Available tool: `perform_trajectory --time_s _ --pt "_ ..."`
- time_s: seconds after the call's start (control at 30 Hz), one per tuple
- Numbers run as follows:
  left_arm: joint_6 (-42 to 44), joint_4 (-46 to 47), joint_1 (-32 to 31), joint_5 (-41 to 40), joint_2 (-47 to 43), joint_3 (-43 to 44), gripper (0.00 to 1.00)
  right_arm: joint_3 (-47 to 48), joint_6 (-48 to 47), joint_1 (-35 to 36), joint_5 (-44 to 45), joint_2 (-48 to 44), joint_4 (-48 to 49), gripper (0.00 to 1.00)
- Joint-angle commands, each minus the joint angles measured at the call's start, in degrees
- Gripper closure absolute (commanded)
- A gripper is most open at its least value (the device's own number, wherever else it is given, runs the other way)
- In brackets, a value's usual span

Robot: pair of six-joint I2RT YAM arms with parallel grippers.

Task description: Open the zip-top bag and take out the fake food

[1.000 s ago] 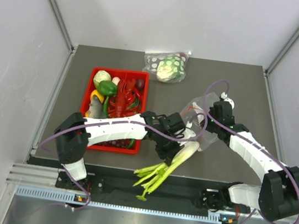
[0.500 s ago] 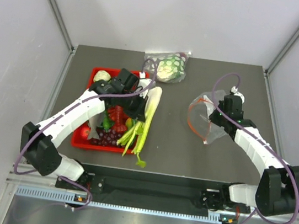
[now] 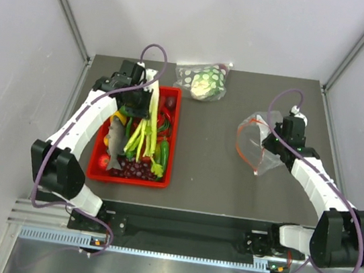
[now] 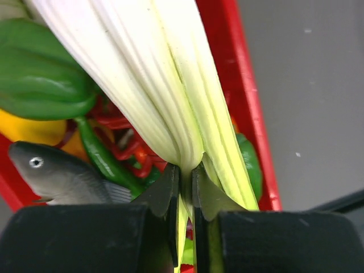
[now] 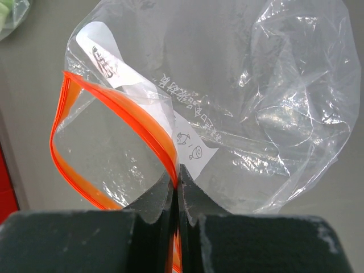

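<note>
The zip-top bag (image 3: 254, 141) lies open and empty at the right of the table, its orange-red zip strip (image 5: 116, 105) forming a loop. My right gripper (image 5: 177, 177) is shut on that strip beside the white label (image 5: 190, 139). My left gripper (image 4: 186, 170) is shut on the fake food, a pale green-and-white celery-like stalk bunch (image 4: 165, 85). It holds the bunch (image 3: 147, 121) over the red bin (image 3: 172, 142), white end towards the far side. A grey fish (image 4: 62, 173) lies in the bin under it.
The red bin also holds a green pepper (image 4: 40, 79), red pieces and purple grapes (image 3: 138, 168). A dotted clear bag with a pale round head (image 3: 203, 80) lies at the table's far edge. Grey walls close in both sides.
My left arm swung the stalk bunch from the table's front middle leftwards and back, over the red bin. My right gripper kept its grip and shifted the bag a little right.
</note>
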Motion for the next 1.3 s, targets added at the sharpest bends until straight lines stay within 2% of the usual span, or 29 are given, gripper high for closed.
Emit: perform_trajectory --time_s 0.0,0.13,0.3,0.47,0.53,0.57,0.6,0.67,0.7,0.77,0.8,0.83,0.93,1.07,1.1,1.27 --pt "2.84 -0.8 0.17 -6.86 1.48 3.35 1.0 0.3 -1.01 -1.48 -1.07 -1.94 0.59 1.0" --pt "3.9 -1.77 0.96 -12.41 2.19 3.01 1.0 0.04 -1.1 -2.01 -1.51 -2.29 0.5 1.0" --pt "3.9 0.16 2.01 -7.06 0.78 -0.95 1.0 -0.14 -1.01 -2.1 -1.95 -2.03 0.76 1.0" --pt "3.64 0.07 2.01 -6.7 1.66 -2.71 0.99 -0.49 -0.49 -2.1 -2.39 -1.85 0.85 1.0" --pt "3.2 -0.45 2.01 -7.93 2.44 -2.27 0.95 -0.67 -0.4 -2.1 -2.47 -2.29 0.85 0.96" --pt "3.2 -0.63 2.01 -8.8 2.45 -2.18 0.9 -0.76 -0.4 -2.1 -2.39 -2.38 0.76 0.92" --pt "3.02 -0.72 2.01 -8.9 2.54 -2.1 0.72 -0.84 -0.49 -2.1 -2.39 -2.73 0.67 0.74" --pt "2.76 -0.9 2.01 -8.64 2.28 -2.01 0.54 -0.84 -0.75 -2.1 -2.48 -3.08 0.32 0.56" --pt "2.67 -0.9 2.01 -8.29 2.19 -2.01 0.4 -0.84 -1.1 -2.1 -2.82 -3.43 0.24 0.44" --pt "2.58 -1.16 2.01 -8.2 1.57 -2.1 0.3 -0.84 -1.19 -2.1 -3.0 -3.79 -0.03 0.37" --pt "2.49 -1.16 2.01 -8.29 1.4 -2.1 0.24 -0.67 -1.54 -2.1 -3.09 -3.96 -0.2 0.27" --pt "2.23 -1.25 2.01 -8.55 1.05 -2.1 0.12 -0.32 -1.72 -2.1 -3.09 -3.96 -0.9 0.23" --pt "1.62 -1.77 2.01 -9.25 0.17 -1.83 0.04 0.73 -2.77 -2.1 -4.58 -4.31 -2.05 0.12" --pt "0.82 -2.21 2.01 -9.25 -1.68 -0.69 0.01 1.62 -3.74 -2.1 -5.11 -6.24 -3.98 0.06" --pt "0.82 -2.3 2.01 -9.08 -2.2 -0.43 0.01 1.79 -4.09 -2.1 -5.55 -7.47 -4.59 0.01" --pt "0.03 -2.65 2.01 -5.48 -5.19 1.77 0.01 2.49 -5.67 -2.1 -6.34 -10.99 -6.79 0.0"
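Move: The red bin's middle, where the celery is going, lies about 8 cm back, 4 cm left and 11 cm below the left hand, which already grips the stalks. The green bell pepper sits roughly 6 cm left and 1 cm ahead of that hand; the fish is some 11 cm back and 10 cm left. The emptied zip-top bag, its edge in the right fingers, has its middle about 2 cm ahead of and 6 cm below the right hand. The celery is carried about 4 cm left and 4 cm down into the red bin, the left wrist rolling some 10 degrees to lift the hand's left side; there the left fingers open wide, let go of the stalks and start back up. The zip-top bag is held nearly still by the right hand, then its fingers open fully too, release the edge, and the hand eases back and slightly up. ##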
